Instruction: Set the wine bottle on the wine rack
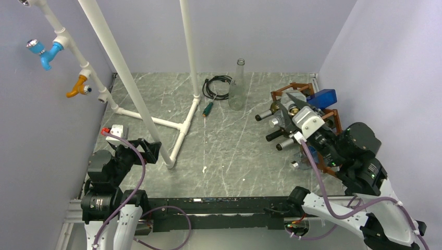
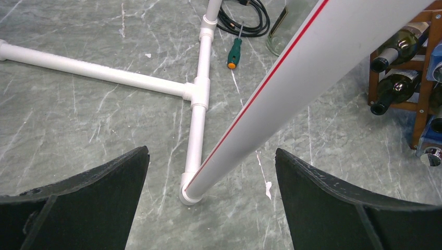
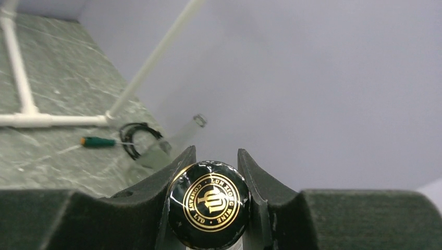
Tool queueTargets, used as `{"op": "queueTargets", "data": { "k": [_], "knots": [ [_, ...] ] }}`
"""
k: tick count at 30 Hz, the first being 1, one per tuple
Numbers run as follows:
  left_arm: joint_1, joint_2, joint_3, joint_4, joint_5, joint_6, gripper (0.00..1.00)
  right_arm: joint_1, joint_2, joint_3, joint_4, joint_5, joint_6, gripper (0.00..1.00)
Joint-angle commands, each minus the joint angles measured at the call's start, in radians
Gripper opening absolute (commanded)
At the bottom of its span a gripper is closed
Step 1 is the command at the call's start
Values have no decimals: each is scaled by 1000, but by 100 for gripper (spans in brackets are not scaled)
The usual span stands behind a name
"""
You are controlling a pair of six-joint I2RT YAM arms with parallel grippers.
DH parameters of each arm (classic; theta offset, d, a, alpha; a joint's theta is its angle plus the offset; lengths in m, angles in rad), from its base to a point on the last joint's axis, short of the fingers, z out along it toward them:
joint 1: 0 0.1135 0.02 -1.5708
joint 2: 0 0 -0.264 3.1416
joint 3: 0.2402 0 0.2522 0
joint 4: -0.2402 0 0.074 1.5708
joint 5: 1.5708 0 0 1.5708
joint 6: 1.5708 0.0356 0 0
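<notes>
My right gripper point(image 3: 216, 152) is shut on the neck of the wine bottle point(image 3: 210, 204). Its black cap with a gold seal faces the wrist camera, and its body is hidden below. In the top view this gripper point(image 1: 293, 104) hovers over the reddish-brown wine rack point(image 1: 298, 87) at the right wall. Three dark bottles point(image 1: 274, 135) lie in the rack with their necks pointing left. My left gripper point(image 2: 211, 156) is open and holds nothing. It hovers above the table at the near left point(image 1: 151, 151), by the foot of a slanted white pipe point(image 2: 307, 78). The rack point(image 2: 373, 78) also shows at the right edge of the left wrist view.
A white pipe frame point(image 1: 156, 122) lies on the marbled table, with poles rising from it. An upright clear glass bottle point(image 1: 237, 88), a black cable coil point(image 1: 216, 86) and a green screwdriver point(image 1: 208, 109) are at the back. A blue box point(image 1: 322, 97) sits behind the rack. Walls close three sides.
</notes>
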Motion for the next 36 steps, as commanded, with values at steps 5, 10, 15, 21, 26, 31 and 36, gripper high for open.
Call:
{"op": "queueTargets", "data": {
  "k": [5,10,15,21,26,31,36],
  "knots": [
    [7,17,11,46,24,-2,96,2,-46,69,28,273,-318,0],
    [7,13,9,48,24,-3,96,2,-61,-83,44,442,-518,0],
    [7,16,9,49,24,-2,96,2,-84,-147,-8,498,-581,0],
    [2,3,8,49,19,-4,96,2,-139,-183,-38,484,-552,0],
    [-6,-7,9,45,14,-4,96,2,-187,-299,-28,516,-575,0],
    [-18,-18,8,48,13,-3,96,2,-199,-341,-15,538,-576,0],
    [-26,-33,13,38,6,-3,97,1,-202,-405,-14,578,-588,0]
  ]
}}
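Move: The right hand holds the clear wine bottle by its capped neck, high up. The free place on top of the wine rack lies about 20 cm to its right, 6 cm ahead and 17 cm lower. The blue bottle on the rack is some 12 cm ahead, 8 cm right and 17 cm down; the green wine bottle in the far bay is about 17 cm ahead, 2 cm right and 24 cm below. From the left hand, the free place is roughly 75 cm right, 7 cm ahead and 5 cm higher. Keeping its grip on the clear bottle's neck, the right hand first swings nearly level to its right, towards the rack's top, then sinks steeply in two stages with a short check between them, in all about 13 cm down, 9 cm right and a little forward. As it goes the wrist turns clockwise by some 30 degrees and rolls its left side down by about 35, mostly in the first half, so that the bottle's base swings up and out to the right, on the near side of the blue bottle. ##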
